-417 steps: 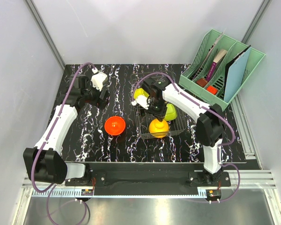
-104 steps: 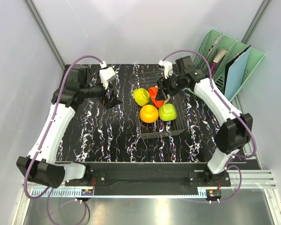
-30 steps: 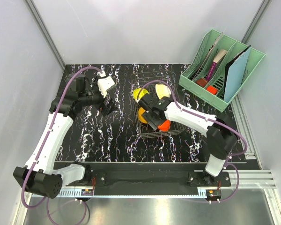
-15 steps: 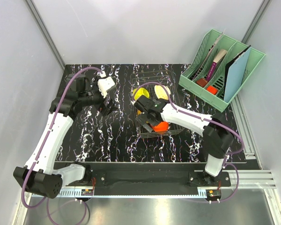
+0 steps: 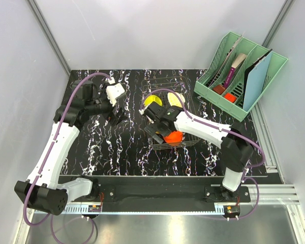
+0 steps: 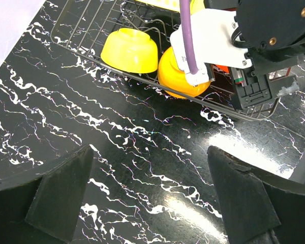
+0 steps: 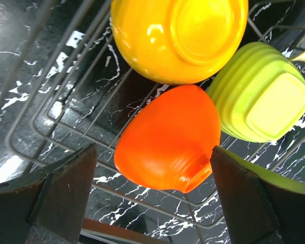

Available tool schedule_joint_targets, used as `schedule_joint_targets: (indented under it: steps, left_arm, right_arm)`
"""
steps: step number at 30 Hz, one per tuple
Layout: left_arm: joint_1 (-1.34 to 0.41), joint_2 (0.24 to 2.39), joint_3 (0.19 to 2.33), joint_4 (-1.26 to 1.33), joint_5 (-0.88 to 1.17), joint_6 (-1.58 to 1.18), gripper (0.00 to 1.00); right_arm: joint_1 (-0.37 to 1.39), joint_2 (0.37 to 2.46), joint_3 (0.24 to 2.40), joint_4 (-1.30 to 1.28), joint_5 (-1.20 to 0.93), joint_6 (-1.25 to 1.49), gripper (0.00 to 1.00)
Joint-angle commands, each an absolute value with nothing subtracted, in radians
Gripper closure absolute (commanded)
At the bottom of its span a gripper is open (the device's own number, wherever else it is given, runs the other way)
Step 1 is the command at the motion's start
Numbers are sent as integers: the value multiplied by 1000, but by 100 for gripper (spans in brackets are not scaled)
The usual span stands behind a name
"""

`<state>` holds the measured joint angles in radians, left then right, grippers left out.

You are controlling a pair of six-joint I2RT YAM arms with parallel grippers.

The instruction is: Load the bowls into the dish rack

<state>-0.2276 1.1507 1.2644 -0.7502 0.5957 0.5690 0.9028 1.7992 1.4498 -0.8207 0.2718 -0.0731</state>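
Observation:
The dark wire dish rack [image 5: 167, 145] stands mid-table. An orange bowl [image 7: 168, 140] lies on its side on the rack's wires, also seen in the top view [image 5: 174, 136]. My right gripper [image 7: 155, 195] is open around it, fingers apart from its sides. Beside it in the rack sit a yellow-orange bowl [image 7: 178, 35] and a lime-green bowl [image 7: 259, 99], both bottom-up. A yellow bowl [image 6: 129, 51] rests at the rack's far left corner. My left gripper [image 6: 152, 203] hangs open over the bare marble to the left of the rack, holding nothing.
A mint-green file organiser [image 5: 239, 71] with books stands at the back right corner. The right arm [image 6: 244, 40] reaches across the rack. Grey walls close in the black marbled table [image 5: 101, 147] on three sides.
My right gripper has opened and let go of the orange bowl, which now lies in the rack. The gripper has drawn back slightly to the left. The left arm has moved and risen a little.

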Motion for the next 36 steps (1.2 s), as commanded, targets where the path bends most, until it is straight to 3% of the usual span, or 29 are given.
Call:
schedule_joint_targets:
  steps: [1,5,7,8,9,11,12,27,36]
  left_arm:
    - [-222,1127,1266,-724,597,578,1]
    - [-224,1127,1266,-723,603,574,1]
    - [-222,1127,1267,-723,603,572,1]
    - [-222,1127,1269,-723,606,572,1]
    - [-222,1127,1269,-723,604,571,1]
    - [-222,1124,1269,-721,609,568,1]
    - [-224,1126,1264,-721,607,568,1]
    - [-222,1118,1238,-718,606,578,1]
    - [-222,1115,1232,-718,606,584,1]
  right_arm:
    - [917,1749,1525,-862,218,-104,0]
    - [917,1730,1552,-879,222,-120,0]
    - [916,1732,1565,-879,241,-121,11]
    - [916,1735,1569,-877,247,-121,26]
    - [916,1739,1577,-877,253,-121,57]
    - [911,1752,1583,-879,270,-115,94]
    - [910,1753,1585,-880,268,-115,98]
    - [785,1787,1528,-825,235,-115,100]
    - [784,1827,1470,-811,95,-101,100]
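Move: The red bowl, already let go, lies under the open right gripper, about 2 cm ahead, 2 cm right and roughly 4 cm below. At that same height, the orange bowl is some 8 cm ahead and 6 cm left of the hand, and the lime bowl about 9 cm ahead and 6 cm right. From the left hand the red bowl is level ahead, roughly 25 cm right and 20 cm lower. Upward first: the right hand rises about 3.5 cm with a slight drift left, its open fingers shutting fully on nothing. Closed, it then swings forward and right by some 3 to 4 cm each way across the red bowl, and finally sinks about 2.5 cm, easing back 1 cm, so the joined tips come down close over that bowl; contact can't be told. ##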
